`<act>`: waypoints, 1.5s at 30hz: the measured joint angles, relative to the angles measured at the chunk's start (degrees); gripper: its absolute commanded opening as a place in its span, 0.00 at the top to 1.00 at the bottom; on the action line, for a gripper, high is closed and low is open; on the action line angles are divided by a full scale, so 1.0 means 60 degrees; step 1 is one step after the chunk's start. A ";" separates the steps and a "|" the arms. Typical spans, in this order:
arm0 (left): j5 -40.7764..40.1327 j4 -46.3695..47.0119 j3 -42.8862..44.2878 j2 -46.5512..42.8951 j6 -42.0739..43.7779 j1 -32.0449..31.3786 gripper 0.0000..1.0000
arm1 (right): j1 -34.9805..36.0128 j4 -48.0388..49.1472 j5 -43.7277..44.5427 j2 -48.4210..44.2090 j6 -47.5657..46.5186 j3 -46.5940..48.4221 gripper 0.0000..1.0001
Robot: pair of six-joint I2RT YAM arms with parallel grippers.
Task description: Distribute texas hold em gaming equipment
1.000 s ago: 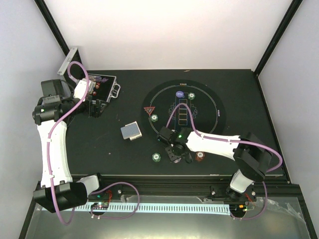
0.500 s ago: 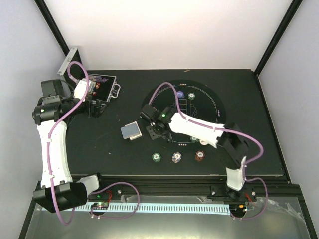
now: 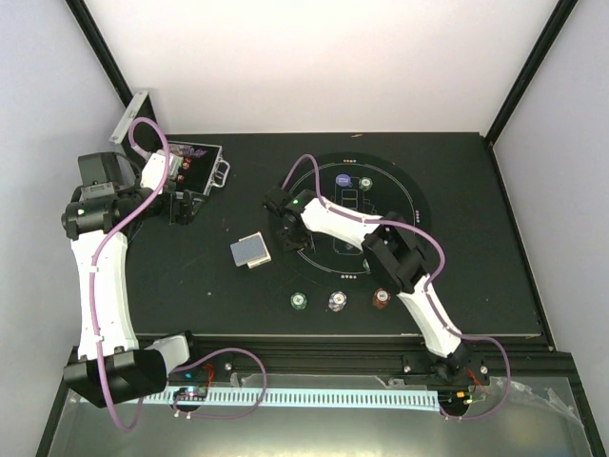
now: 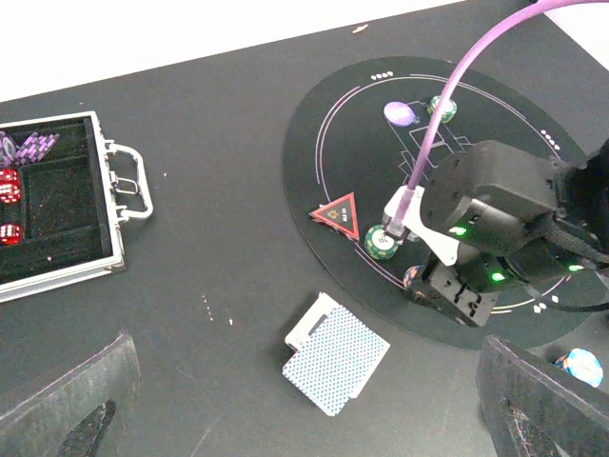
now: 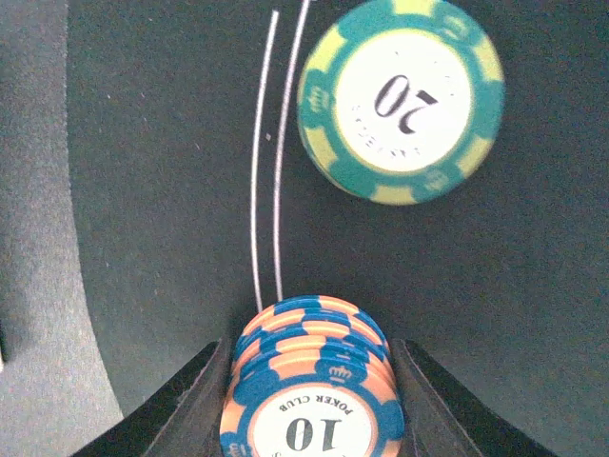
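My right gripper (image 5: pixel 314 405) is shut on a short stack of blue-and-orange "10" poker chips (image 5: pixel 314 371), low over the left side of the round mat (image 3: pixel 409 205). A green "20" chip (image 5: pixel 400 100) lies flat just ahead of it. From above, the right gripper (image 3: pixel 288 236) sits right of the deck of grey-blue cards (image 3: pixel 250 250). My left gripper (image 4: pixel 304 419) hangs open and empty high above the deck (image 4: pixel 335 354), near the silver case (image 3: pixel 195 162). A green chip (image 3: pixel 299 300), a pale chip (image 3: pixel 337 301) and a red chip (image 3: pixel 382 298) lie in a row near the front.
The open case (image 4: pixel 57 219) holds dice and purple chips. A red triangle marker (image 4: pixel 335 211) and a green chip (image 4: pixel 383 241) lie at the mat's left edge. At its far side sit a purple chip (image 3: pixel 343 181) and a green one (image 3: pixel 365 184).
The right arm has swung from the front row of chips up and left to the mat's left edge, uncovering the pale chip. The left arm has not moved.
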 measured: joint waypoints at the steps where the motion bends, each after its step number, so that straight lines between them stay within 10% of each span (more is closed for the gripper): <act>1: 0.0000 0.0000 0.0000 0.0000 0.0000 0.0000 0.01 | -0.0004 0.0004 -0.0051 0.0142 -0.0007 0.0127 0.69; 13: 0.0000 0.0029 -0.0004 0.0000 -0.0022 0.0000 0.01 | -0.0255 -0.0091 -0.0419 0.0867 -0.0022 0.1093 0.68; 20: 0.0007 0.0029 -0.0004 0.0004 -0.0025 0.0000 0.01 | -0.0273 -0.0084 -0.0510 0.0874 -0.0022 0.1093 0.40; 29: 0.0117 0.0029 -0.0029 0.0000 -0.0022 0.0000 0.01 | -0.0291 -0.0313 -0.0386 0.0539 -0.0058 0.1016 0.37; 45: 0.0375 0.0022 -0.0175 0.0000 0.0015 0.0000 0.01 | 0.1104 0.0801 0.0018 -0.5941 0.0987 -0.6433 0.14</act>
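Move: The right hand holds blue chips; their spot on the ring lies about 2 cm ahead, 1 cm left and 2 cm below. The green chips are some 6 cm ahead and 1 cm left, the card deck 13 cm left and 1 cm back. The remaining blue stack waits 16 cm back and 10 cm right, the green stack 16 cm straight back. From the left hand the spot is roughly 7 cm ahead, 19 cm right and 31 cm below. Still pinching the blue chips, the right hand eases about 2 cm forward, 1 cm left and 1 cm down to set them on the mat behind the green chips, pauses, then opens and lets go. Opening wider, it lifts some 10 cm and swings back about 14 cm and right towards the remaining blue stack, already sinking again by the end. ##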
